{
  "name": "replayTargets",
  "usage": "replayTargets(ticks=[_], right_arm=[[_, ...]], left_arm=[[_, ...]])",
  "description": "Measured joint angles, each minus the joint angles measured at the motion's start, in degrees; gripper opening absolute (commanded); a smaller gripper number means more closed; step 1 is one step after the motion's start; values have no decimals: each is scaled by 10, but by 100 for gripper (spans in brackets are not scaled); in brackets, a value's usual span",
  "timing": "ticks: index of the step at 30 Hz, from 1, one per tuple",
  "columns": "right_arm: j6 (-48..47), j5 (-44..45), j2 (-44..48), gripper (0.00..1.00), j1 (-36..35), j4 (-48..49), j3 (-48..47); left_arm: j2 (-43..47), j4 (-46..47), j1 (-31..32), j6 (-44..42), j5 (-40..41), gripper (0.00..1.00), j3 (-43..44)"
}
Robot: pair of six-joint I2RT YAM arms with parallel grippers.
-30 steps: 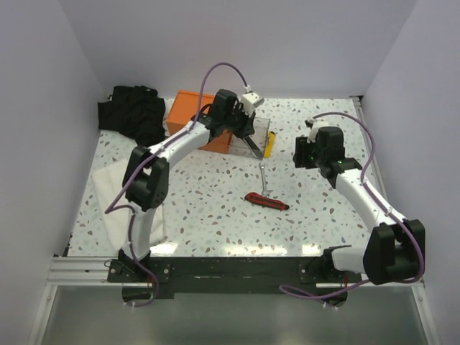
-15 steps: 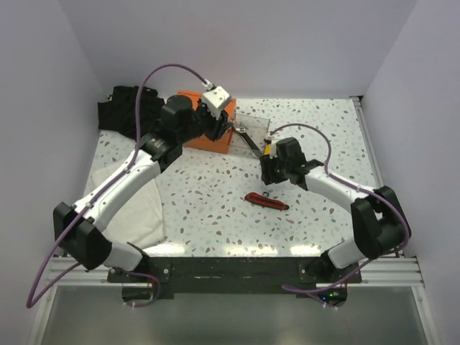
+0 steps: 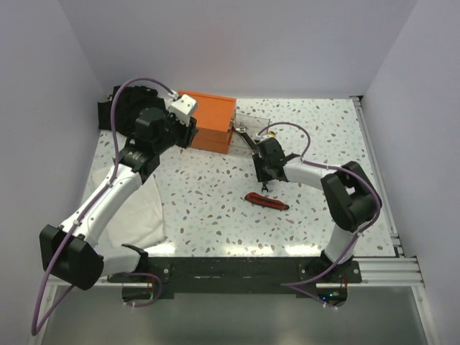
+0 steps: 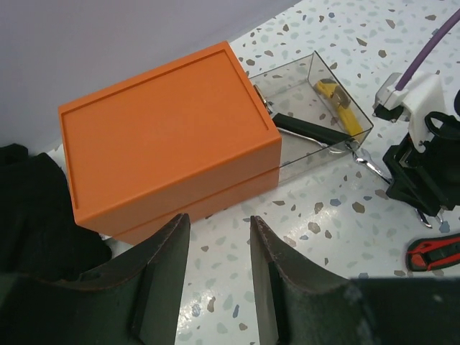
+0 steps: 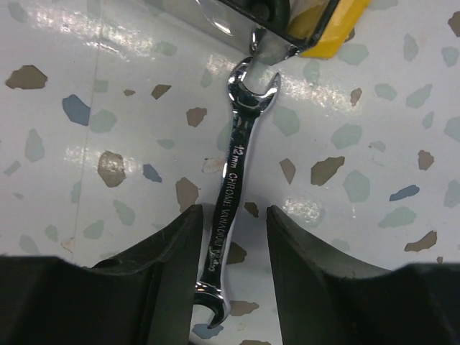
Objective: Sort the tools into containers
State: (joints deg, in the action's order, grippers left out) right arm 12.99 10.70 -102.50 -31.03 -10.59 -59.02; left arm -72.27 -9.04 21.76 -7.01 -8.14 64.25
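Note:
A silver wrench (image 5: 233, 194) lies flat on the table between the open fingers of my right gripper (image 5: 231, 212), nearer the left finger; its head touches the clear tray's (image 5: 231, 16) corner. From above, my right gripper (image 3: 264, 175) stands low over this wrench (image 3: 265, 187). The clear tray (image 4: 290, 72) juts from the orange box (image 4: 165, 136) and holds the dark-handled tool (image 4: 309, 129) and the yellow knife (image 4: 336, 104). The red-and-black knife (image 3: 266, 202) lies on the table nearer me. My left gripper (image 4: 219, 223) is open and empty, above the table in front of the box.
A black cloth bundle (image 3: 118, 108) lies left of the orange box (image 3: 208, 118). A white cloth (image 3: 136, 215) covers the table's near left, under my left arm. White walls close in the back and both sides.
My left arm has swung left, from the clear tray to the front of the orange box. My right arm has moved left and come down over the wrench.

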Motion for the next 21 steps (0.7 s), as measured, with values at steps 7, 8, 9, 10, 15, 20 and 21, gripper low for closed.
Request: replayTargets(ticks=[7,8,9,10,15,20,21], right_arm=[[26,11,-4,36,-17,9,2],[28,12,-3,36,-17,12,4],[30,11,-3,38,-17,14,5],[31,11,-3,38,-17,16,8],[33,1,7,21,-15,43,31],[44,-13,14,0,-2,54,43],[48,-17,14,0,0,54,43]], left_arm=[[38,1,-8,3,0,44,-14],[41,2,-10,3,1,45,-14],[42,2,-12,4,1,45,-14],[42,2,-13,4,1,45,-14],[42,2,-21,4,1,45,-14],[36,2,-32,5,-1,45,-14],[33,3,-34,6,-2,45,-13]])
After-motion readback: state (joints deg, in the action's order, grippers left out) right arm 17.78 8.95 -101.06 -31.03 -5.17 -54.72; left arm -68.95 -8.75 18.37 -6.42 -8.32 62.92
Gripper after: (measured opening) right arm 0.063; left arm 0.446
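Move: The 12 mm wrench lies almost between the right gripper's open fingers, its middle about 1 cm ahead and 1 cm below. The clear drawer is centred some 17 cm ahead and 5 cm left; the yellow cutter sits about 15 cm ahead and 3 cm right. The red knife lies roughly 8 cm back and 1 cm right. From the left gripper the wrench is about 25 cm right, 1 cm back and 27 cm below. Close the right gripper onto the middle of the 12 mm wrench's shank, from about half open to nearly shut, so that the pads pinch it from both sides; ease the hand only about 1 cm left and slightly back as you do, tilting its left side up some 5 degrees. Meanwhile drift the open, empty left gripper about 2.5 cm left and 1 cm up, away from the wrench. ##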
